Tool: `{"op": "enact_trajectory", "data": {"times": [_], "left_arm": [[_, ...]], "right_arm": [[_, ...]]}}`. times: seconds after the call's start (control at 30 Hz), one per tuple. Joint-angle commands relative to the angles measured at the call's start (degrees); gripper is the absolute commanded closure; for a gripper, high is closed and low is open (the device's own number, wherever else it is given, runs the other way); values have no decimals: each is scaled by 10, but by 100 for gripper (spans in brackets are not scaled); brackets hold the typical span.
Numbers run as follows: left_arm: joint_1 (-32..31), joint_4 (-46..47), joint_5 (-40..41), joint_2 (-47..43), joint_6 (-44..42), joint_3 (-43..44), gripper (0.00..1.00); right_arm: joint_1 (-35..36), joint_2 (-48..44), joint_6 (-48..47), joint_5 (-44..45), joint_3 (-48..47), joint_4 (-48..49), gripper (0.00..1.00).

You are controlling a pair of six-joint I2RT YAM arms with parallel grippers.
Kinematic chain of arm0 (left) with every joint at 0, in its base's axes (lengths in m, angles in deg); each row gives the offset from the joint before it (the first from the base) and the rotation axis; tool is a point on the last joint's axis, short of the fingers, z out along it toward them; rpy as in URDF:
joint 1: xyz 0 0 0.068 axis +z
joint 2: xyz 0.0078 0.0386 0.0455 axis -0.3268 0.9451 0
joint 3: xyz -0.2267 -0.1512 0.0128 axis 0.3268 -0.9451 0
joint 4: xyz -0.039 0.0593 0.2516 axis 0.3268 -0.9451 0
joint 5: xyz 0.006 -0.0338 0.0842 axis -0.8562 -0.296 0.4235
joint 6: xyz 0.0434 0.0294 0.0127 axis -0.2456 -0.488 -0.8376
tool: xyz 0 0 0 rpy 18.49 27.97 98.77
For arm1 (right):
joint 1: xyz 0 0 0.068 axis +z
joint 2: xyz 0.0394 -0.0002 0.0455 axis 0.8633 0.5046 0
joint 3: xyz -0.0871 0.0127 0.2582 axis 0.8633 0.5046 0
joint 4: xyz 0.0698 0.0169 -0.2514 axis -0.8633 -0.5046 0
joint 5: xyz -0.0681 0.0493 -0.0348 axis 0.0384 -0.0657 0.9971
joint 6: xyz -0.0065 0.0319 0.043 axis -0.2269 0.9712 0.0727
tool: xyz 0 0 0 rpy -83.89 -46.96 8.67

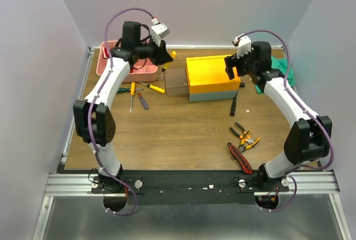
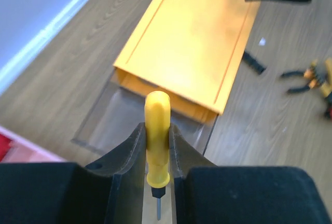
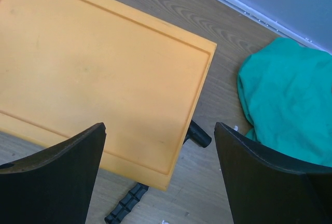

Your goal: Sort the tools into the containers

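My left gripper (image 2: 156, 128) is shut on a yellow-handled screwdriver (image 2: 157, 105), whose tip points down toward the toolbox's open clear compartment (image 2: 124, 120). From above, this gripper (image 1: 166, 56) hangs between the pink tray (image 1: 119, 65) and the toolbox's yellow lid (image 1: 214, 74). My right gripper (image 3: 161, 146) is open and holds nothing, above the right edge of the lid (image 3: 93, 63). The black hammer (image 3: 127, 203) lies partly hidden under that edge. More screwdrivers (image 1: 142, 93) lie left of the toolbox. The orange-and-black pliers (image 1: 245, 137) and the red-and-black cutter (image 1: 240, 158) lie at the front right.
A green cloth (image 3: 290, 99) is bunched at the back right beside the toolbox. The back wall runs close behind the tray and toolbox. A metal rail (image 1: 78, 106) borders the table's left side.
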Motion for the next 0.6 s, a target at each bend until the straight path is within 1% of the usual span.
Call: {"op": "enact_trajectory", "data": {"times": [0.0, 0.03, 0.07, 0.13, 0.2, 0.27, 0.3, 0.33, 0.37, 0.4, 0.43, 0.47, 0.5, 0.53, 0.57], "left_arm": [[-32, 291, 38, 28, 313, -81, 100], [-36, 318, 46, 37, 335, -79, 100], [-40, 326, 53, 56, 383, -79, 100], [-47, 363, 72, 70, 415, -81, 100], [-52, 362, 101, 87, 425, -78, 100], [-52, 341, 114, 102, 424, -68, 100], [-52, 330, 117, 108, 410, -61, 89], [-52, 271, 115, 115, 399, -46, 76], [-52, 237, 112, 131, 391, -3, 67], [-50, 206, 110, 136, 384, 18, 59], [-49, 167, 106, 136, 377, 43, 53], [-43, 161, 103, 122, 376, 44, 50], [-38, 163, 102, 109, 376, 41, 42], [-35, 171, 103, 94, 372, 33, 37], [-27, 172, 106, 67, 354, 23, 33]], "right_arm": [[0, -8, -12, 6, 22, -6, 7], [0, -11, -13, 6, 26, -6, 7], [0, -13, -13, 7, 30, -4, 7], [0, -20, -13, 4, 42, -2, 6], [-1, -26, -12, 2, 48, -3, 6], [-1, -29, -13, -1, 55, -2, 6], [-1, -30, -13, -1, 56, -1, 6], [0, -31, -14, -2, 58, -1, 6], [0, -32, -15, -2, 62, -1, 6], [-1, -32, -16, -1, 61, -1, 6], [0, -33, -18, -1, 62, -1, 5], [0, -32, -20, -1, 61, 1, 5], [-1, -34, -20, 0, 62, 2, 5], [0, -34, -20, 0, 62, 3, 5], [0, -34, -21, 0, 63, 4, 5]]}}
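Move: The left hand still grips the yellow-handled screwdriver; the open drawer it is bound for lies about 5 cm ahead, 3 cm right and 22 cm below. From this hand the yellow cabinet is some 5 cm ahead and 18 cm right, the pink bin 13 cm ahead and 18 cm left, and a loose yellow screwdriver 2 cm ahead, 7 cm left. From the right hand the drawer is about 4 cm ahead, 31 cm left and 15 cm lower. Left hand moves some 9 cm forward-right and down over the drawer, opening off the screwdriver; right sinks 3 cm. ##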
